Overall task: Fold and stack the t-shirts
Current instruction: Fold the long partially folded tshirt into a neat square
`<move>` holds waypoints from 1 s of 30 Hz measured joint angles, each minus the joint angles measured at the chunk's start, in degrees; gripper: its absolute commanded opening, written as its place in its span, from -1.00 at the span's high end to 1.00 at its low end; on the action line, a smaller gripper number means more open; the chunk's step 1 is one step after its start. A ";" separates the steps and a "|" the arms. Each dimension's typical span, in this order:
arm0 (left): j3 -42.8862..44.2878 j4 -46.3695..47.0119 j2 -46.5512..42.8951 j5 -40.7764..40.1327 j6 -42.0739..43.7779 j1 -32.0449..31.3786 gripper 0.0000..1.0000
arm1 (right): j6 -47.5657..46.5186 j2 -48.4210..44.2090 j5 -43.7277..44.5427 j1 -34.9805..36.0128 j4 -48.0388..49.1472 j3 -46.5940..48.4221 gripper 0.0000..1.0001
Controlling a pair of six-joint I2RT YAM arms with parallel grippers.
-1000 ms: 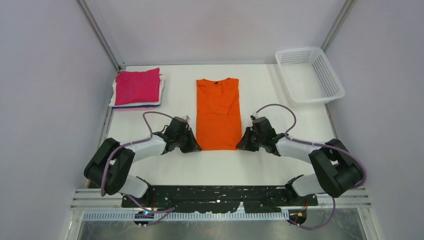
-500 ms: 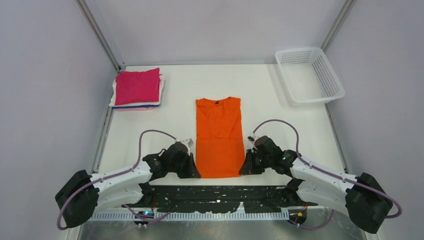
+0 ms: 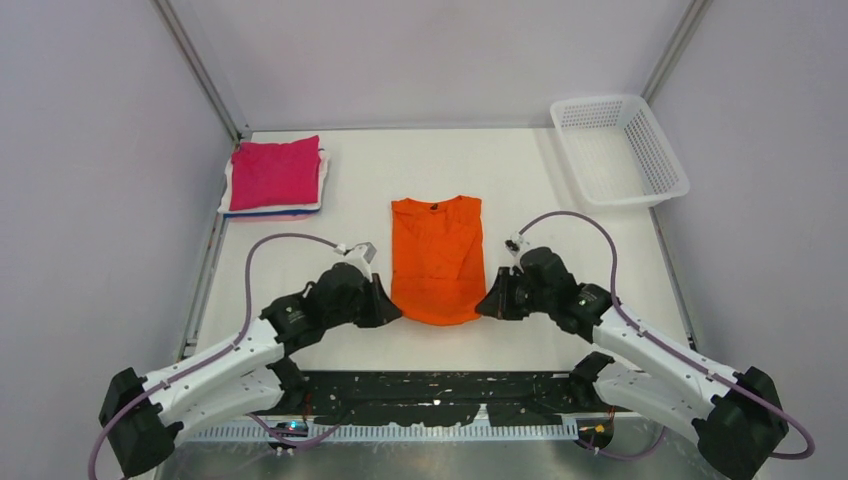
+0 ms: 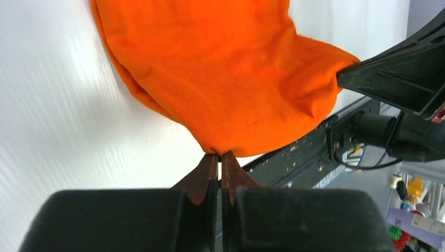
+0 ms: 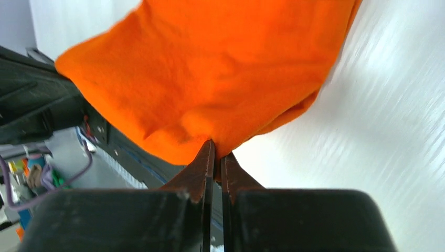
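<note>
The orange t-shirt (image 3: 438, 255) lies lengthwise at the table's middle, collar far, sleeves folded in. Its near hem is lifted off the table and sags between my two grippers. My left gripper (image 3: 391, 311) is shut on the hem's left corner, seen in the left wrist view (image 4: 220, 154) pinching orange cloth (image 4: 225, 68). My right gripper (image 3: 484, 307) is shut on the right corner, seen in the right wrist view (image 5: 217, 148) gripping the shirt (image 5: 220, 68). A folded magenta-pink t-shirt (image 3: 275, 172) tops a stack with white and blue edges at the far left.
A white plastic lattice basket (image 3: 619, 150) stands at the far right corner. The black base rail (image 3: 440, 392) runs along the table's near edge. Grey walls with metal posts close in the left, back and right sides.
Both grippers first dragged the shirt toward the near edge, then rose and moved away from that edge with the hem corners held. The hem now hangs lifted and the shirt looks shorter.
</note>
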 measured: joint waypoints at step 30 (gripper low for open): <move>38.16 3.50 39.34 6.47 17.73 25.38 1.00 | -7.50 36.85 -6.45 -21.94 10.45 31.85 0.89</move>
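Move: Both hands already pinch the hem corners of the orange shirt, held up some 9 cm above the table. Its collar end, where the hem is to go, lies about 31 cm ahead of the left hand and 8 cm to its right, and 31 cm ahead of the right hand and 9 cm to its left. The folded stack stands roughly 37 cm ahead and 33 cm left of the left hand; the white basket about 45 cm ahead and 37 cm right of the right hand. Forward together, rising as they go, both hands carry the pinched hem over the shirt lying flat, towards its collar: about 22 cm out, climbing some 6 cm and mostly levelling off by the end. Fingers stay shut on the corners and swing by roughly 10 degrees to point more forward, tipping up slightly. ##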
